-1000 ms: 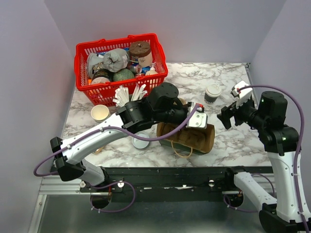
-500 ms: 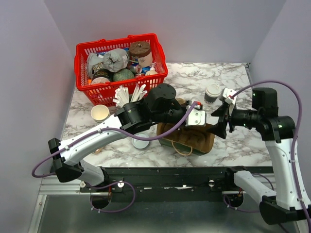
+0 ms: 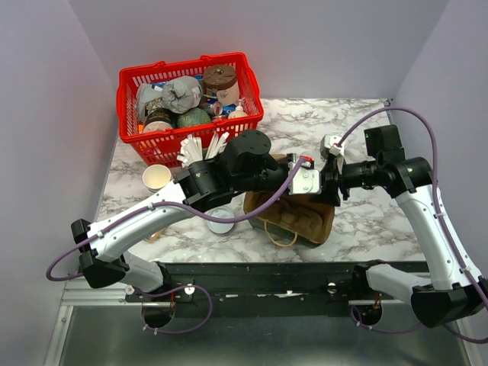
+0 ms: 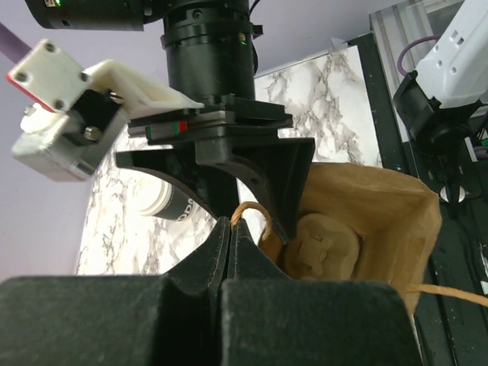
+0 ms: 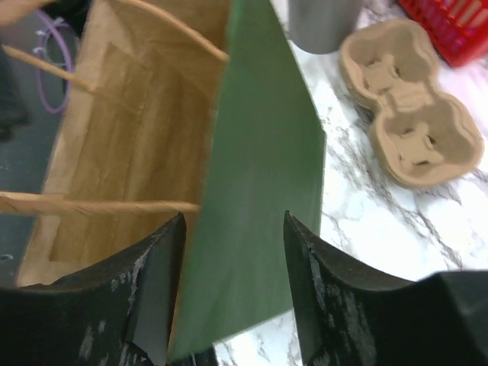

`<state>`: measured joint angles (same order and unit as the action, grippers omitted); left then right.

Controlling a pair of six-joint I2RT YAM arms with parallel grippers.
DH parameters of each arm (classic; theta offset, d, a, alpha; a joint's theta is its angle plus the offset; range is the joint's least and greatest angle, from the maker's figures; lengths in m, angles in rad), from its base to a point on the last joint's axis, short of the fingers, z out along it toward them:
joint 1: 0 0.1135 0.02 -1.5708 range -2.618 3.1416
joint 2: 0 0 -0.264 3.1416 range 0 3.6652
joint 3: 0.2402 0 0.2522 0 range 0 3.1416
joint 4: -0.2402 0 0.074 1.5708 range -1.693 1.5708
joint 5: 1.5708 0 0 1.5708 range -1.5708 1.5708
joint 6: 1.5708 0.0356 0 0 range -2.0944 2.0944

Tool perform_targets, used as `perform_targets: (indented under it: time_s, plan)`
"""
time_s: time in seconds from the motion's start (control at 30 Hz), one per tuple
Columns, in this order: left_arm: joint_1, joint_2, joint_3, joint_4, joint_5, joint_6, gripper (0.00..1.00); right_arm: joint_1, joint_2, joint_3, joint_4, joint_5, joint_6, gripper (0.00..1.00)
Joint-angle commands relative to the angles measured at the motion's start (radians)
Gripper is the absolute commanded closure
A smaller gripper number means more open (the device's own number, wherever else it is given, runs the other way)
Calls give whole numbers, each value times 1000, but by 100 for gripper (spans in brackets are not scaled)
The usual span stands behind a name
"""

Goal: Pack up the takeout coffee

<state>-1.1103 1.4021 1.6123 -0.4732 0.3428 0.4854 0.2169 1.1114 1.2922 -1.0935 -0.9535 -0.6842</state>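
Observation:
The takeout coffee (image 4: 162, 204), a dark-sleeved cup with a white lid, stands on the marble behind the bag; in the top view the right arm hides it. The paper bag (image 3: 293, 219), green outside and brown inside, stands roughly upright with its mouth facing up. My left gripper (image 4: 231, 229) is shut on the bag's twine handle (image 4: 245, 207), holding it up at the mouth (image 3: 311, 191). My right gripper (image 5: 233, 216) is open, its fingers astride the bag's green wall (image 5: 259, 183) without pinching it. It nearly touches the left one in the top view (image 3: 329, 186).
A pulp cup carrier (image 5: 412, 114) lies on the marble beside the bag. A red basket (image 3: 130, 80) of groceries stands at the back left. An open paper cup (image 3: 157, 178), a flat white lid (image 3: 220, 223) and a holder of white sticks (image 3: 200, 150) sit left of the bag.
My right arm has swung left from the table's right side to the bag's mouth, and its jaws have narrowed. The left gripper has kept hold of the handle.

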Motion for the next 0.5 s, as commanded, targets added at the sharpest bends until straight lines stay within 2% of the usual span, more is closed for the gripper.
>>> perform_targets:
  time_s: [0.0, 0.03, 0.07, 0.13, 0.2, 0.23, 0.27, 0.33, 0.43, 0.47]
  plan:
    - [12, -20, 8, 30, -50, -5, 100, 45, 8, -16, 50, 13, -17, 48]
    - [15, -22, 8, 30, -56, -7, 100, 45, 10, -11, 64, 25, 6, 60]
    - [18, -22, 6, 31, -63, -8, 96, 45, 10, -8, 90, 50, 14, 66]
    - [29, -35, 1, 27, -94, -8, 77, 45, 13, 9, 119, 77, 34, 79]
    - [36, -49, -6, 12, -120, 4, 62, 44, 21, 25, 152, 96, 38, 88]
    - [49, -67, -11, 8, -134, 8, 44, 45, 30, 42, 159, 98, 43, 93]
    - [59, -80, -23, 5, -143, 18, 33, 44, 37, 53, 168, 96, 44, 94]
    - [84, -124, -38, 10, -172, 33, 20, 45, 57, 87, 170, 93, 37, 95]
    - [164, -191, -74, 54, -191, 27, 17, 48, 57, 113, 187, 99, 23, 99]
    - [222, -205, -90, 77, -197, 13, 17, 52, 38, 116, 211, 113, 17, 99]
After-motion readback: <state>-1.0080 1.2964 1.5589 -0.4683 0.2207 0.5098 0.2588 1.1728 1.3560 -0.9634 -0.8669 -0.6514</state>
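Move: The bag's far-side twine handle is at the left hand's shut fingertips, its nearest stretch about 1 cm to their right, and from the right hand that same stretch is about 2 cm to the left, between its half-open fingers. From the right hand, the bag's middle lies roughly 8 cm left, 5 cm back and 12 cm down; the empty cup carrier some 14 cm left and 10 cm ahead, and the lidded cup about 8 cm right and 15 cm ahead, both 20 cm or so lower. The right hand eases about 1 cm left while its fingers shut on the far handle close to the bag's rim, then keeps that pinch and carries the handle about 4 cm forward with a slight rise. As the right fingers near closed, the left hand opens wide and lets go of the handle, drawing off forward and to the left, about 5 cm each way and a little upward, turning some 10 degrees counter-clockwise. ##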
